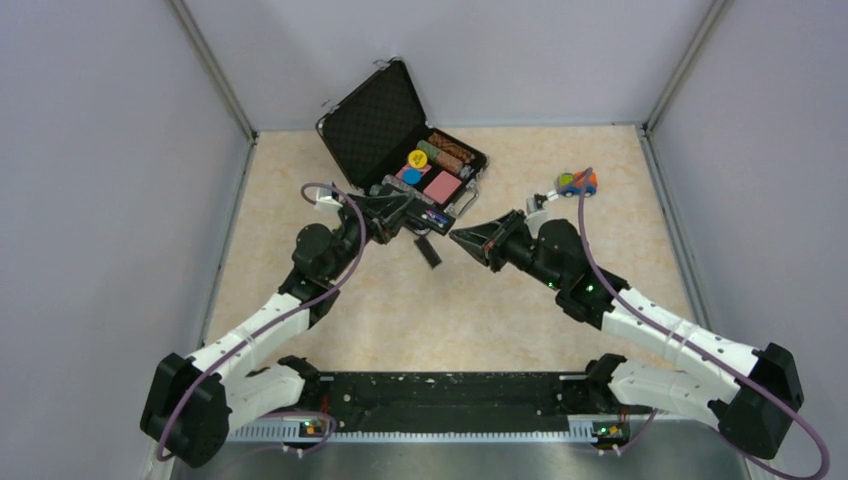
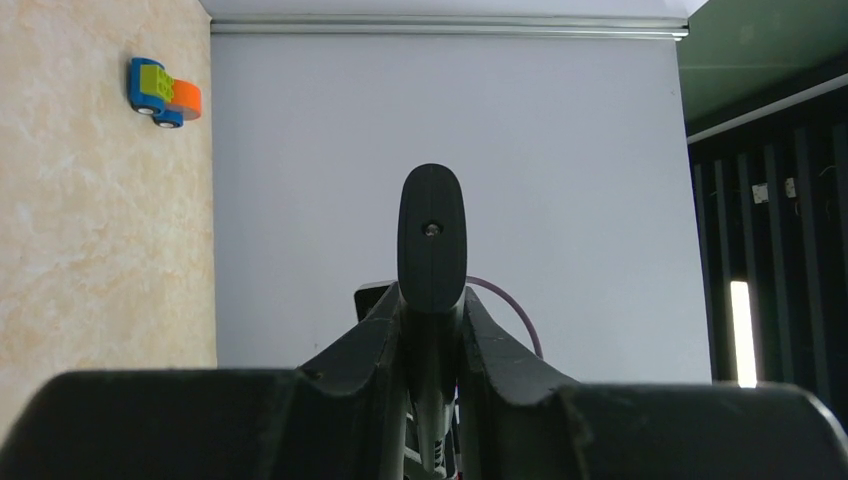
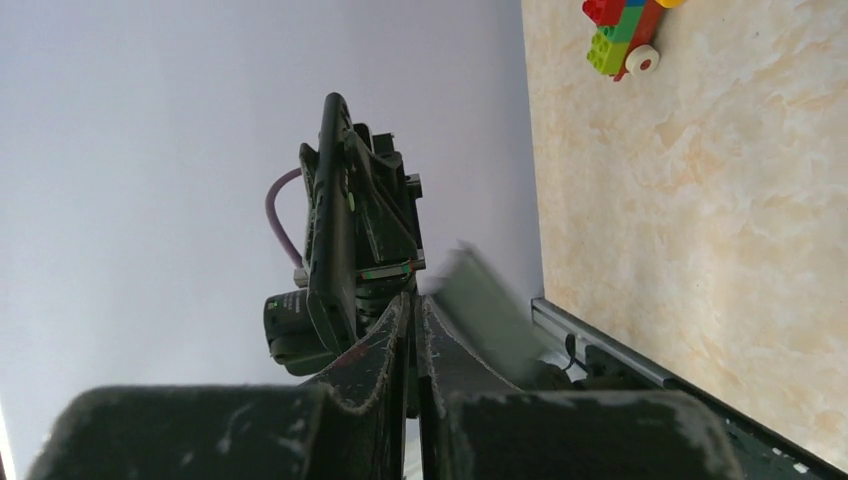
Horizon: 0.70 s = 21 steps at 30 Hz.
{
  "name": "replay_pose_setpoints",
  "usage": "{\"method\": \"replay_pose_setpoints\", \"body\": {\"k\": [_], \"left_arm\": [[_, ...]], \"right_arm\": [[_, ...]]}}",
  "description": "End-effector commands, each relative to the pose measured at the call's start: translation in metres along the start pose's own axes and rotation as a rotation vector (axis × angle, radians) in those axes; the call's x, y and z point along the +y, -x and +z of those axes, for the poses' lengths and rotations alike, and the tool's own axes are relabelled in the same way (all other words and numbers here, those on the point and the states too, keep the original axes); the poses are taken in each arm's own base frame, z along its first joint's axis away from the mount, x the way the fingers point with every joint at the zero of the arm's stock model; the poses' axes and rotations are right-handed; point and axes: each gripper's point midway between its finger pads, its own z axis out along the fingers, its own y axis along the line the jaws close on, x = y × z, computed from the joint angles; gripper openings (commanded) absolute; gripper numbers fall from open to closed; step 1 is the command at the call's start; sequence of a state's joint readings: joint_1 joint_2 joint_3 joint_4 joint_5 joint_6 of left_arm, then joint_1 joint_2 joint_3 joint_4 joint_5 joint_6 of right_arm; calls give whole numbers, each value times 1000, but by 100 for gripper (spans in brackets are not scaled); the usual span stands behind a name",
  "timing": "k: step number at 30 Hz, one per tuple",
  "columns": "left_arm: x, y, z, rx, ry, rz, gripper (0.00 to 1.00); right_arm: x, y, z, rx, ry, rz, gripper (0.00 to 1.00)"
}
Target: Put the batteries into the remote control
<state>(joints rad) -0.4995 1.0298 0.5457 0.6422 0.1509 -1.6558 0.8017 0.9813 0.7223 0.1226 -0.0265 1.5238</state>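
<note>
My left gripper is shut on the remote control and holds it above the table, in front of the open case. In the left wrist view the remote control stands end-on between the fingers of the left gripper. My right gripper points its tip at the remote from the right, shut, with nothing between the fingers. In the right wrist view the right gripper sits just below the edge-on remote control. A small flat black cover piece shows below the remote, blurred. I cannot make out the batteries for certain.
An open black foam-lined case with poker chips stands at the back centre. A toy car of coloured bricks sits at the back right. Grey walls enclose the table on three sides.
</note>
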Motion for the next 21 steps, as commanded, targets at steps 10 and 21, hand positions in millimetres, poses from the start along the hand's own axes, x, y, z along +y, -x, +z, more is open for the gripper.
{"method": "replay_pose_setpoints", "body": {"k": [10,21], "left_arm": [[3,9,-2,-57,20,121,0],[59,56,-33,-226,300,343,0]], "right_arm": [[-11,12,-10,-41,-46,-23,9],[-114,-10,-10,285,-413,-634,46]]}}
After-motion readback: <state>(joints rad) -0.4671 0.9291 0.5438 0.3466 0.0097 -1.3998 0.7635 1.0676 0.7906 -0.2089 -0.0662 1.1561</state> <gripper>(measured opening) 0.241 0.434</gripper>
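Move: The battery cover is already off the remote and in the air just below the right gripper, about 4 cm to its left, 1 cm back and some 5 cm down. The remote, still in the left fingers with its batteries showing, has its middle roughly 6 cm left of the right hand, 5 cm ahead and 3 cm above. The chip case lies some 22 cm ahead, 4 cm left and 24 cm below. From the left hand the cover is about 7 cm back, 3 cm right and 8 cm below. Hold still briefly, then drop the right gripper about 9 cm towards the table, down from beside the remote, rolling it nearly 30 degrees so its tips dip and opening the empty fingers to almost half. Keep the left grip on the remote, lower it some 5 cm and draw it a few centimetres left, away from the right hand, the tips dipping and swinging counter-clockwise. ##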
